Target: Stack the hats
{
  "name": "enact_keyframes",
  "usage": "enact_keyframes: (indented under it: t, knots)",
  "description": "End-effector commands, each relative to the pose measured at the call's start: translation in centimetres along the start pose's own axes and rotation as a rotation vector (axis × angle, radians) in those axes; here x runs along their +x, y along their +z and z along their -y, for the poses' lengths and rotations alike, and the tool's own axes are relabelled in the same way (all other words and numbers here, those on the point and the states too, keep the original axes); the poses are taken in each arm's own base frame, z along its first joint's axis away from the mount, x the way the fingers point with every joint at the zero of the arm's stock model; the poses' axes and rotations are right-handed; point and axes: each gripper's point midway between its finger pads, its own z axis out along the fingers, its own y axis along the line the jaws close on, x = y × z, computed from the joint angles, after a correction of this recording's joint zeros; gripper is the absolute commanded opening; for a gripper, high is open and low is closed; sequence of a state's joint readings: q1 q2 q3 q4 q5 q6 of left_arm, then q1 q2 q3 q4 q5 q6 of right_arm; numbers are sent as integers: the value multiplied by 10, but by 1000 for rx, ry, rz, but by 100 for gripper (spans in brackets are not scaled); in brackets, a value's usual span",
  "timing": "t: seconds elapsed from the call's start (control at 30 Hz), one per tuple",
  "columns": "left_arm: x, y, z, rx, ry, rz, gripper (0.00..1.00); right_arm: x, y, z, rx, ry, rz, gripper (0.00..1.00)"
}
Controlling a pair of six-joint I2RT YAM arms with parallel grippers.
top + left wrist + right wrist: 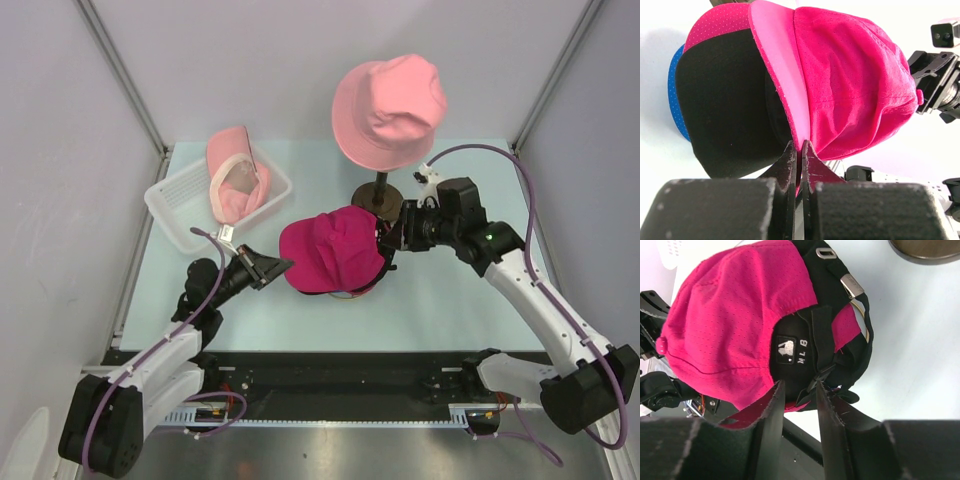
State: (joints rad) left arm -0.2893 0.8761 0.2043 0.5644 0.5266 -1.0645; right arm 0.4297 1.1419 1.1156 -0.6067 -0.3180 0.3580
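Note:
A magenta cap (330,250) sits at the table's middle on top of a royal-blue cap (672,95), of which only an edge shows. My left gripper (797,144) is shut on the magenta cap's peak (782,85), at the cap's left side (280,266). At the cap's back, my right gripper (799,385) stands part open, with the black rear strap (822,347) between its fingers. A light-pink cap (237,175) lies in the white basket. A salmon-pink bucket hat (390,100) rests on a stand.
The white slatted basket (175,200) stands at the back left. The stand's dark round base (377,195) sits just behind the magenta cap, close to my right gripper. Grey walls close in both sides and the back.

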Motion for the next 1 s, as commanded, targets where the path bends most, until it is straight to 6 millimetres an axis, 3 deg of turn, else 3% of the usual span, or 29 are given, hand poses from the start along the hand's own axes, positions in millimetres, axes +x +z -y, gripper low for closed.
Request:
enact_keyframes:
  t: [0.0, 0.17, 0.2, 0.27, 0.37, 0.4, 0.43, 0.53, 0.6, 0.97]
  knots:
    - [4, -1, -20, -77, 24, -23, 0, -1, 7, 4, 6, -16, 11, 33]
    - [8, 1, -26, -88, 21, -41, 0, 0, 15, 14, 46, -7, 14, 19]
    - [9, 1, -27, -91, 21, -45, 0, 1, 18, 18, 59, 0, 7, 10]
    - [10, 1, -31, -104, 17, -48, 1, 4, 21, 26, 99, 13, 0, 0]
    - [10, 2, -40, -144, 18, -45, 8, 11, 25, 39, 161, 40, -17, 0]
    - [10, 2, -45, -168, 13, -48, 21, 12, 26, 42, 173, 46, -21, 0]
    - [8, 3, -46, -182, 16, -43, 24, 18, 27, 47, 196, 55, -37, 0]
    - [6, 4, -57, -236, 11, -38, 25, 25, 29, 54, 221, 76, -51, 0]
    - [4, 6, -57, -235, 9, -33, 30, 31, 31, 59, 236, 86, -65, 0]
    - [-8, 22, -59, -262, 42, -52, 31, 58, 53, 85, 315, 139, -126, 0]
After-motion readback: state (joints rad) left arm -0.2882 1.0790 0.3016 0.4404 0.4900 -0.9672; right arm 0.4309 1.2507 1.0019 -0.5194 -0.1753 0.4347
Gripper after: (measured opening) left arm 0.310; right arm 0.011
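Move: The left hand still pinches the bright pink cap's brim; the black brim in the stack it is going to lies about 4 cm right, 3 ahead and 5 below, the pink crown about 10 right, 3 ahead and roughly level. From the open right hand the black back straps lie some 7 cm below, 2 ahead and 1 right, the pink crown about 8 left, level fore and aft and 5 below, the head stand's base 14 ahead, level sideways and 20 down. The right hand sinks about 7 cm down the back of the stack, edging slightly forward and turning some 10 degrees clockwise, its fingers shutting completely early on the way and ending with their tips at the black back straps. The left hand, after a short hold, lowers its end of the bright pink brim some 4 to 5 cm towards the black brim, tipping down a little, while its fingers part to about a third open, then eases about 1 cm forward with the brim still between them. ##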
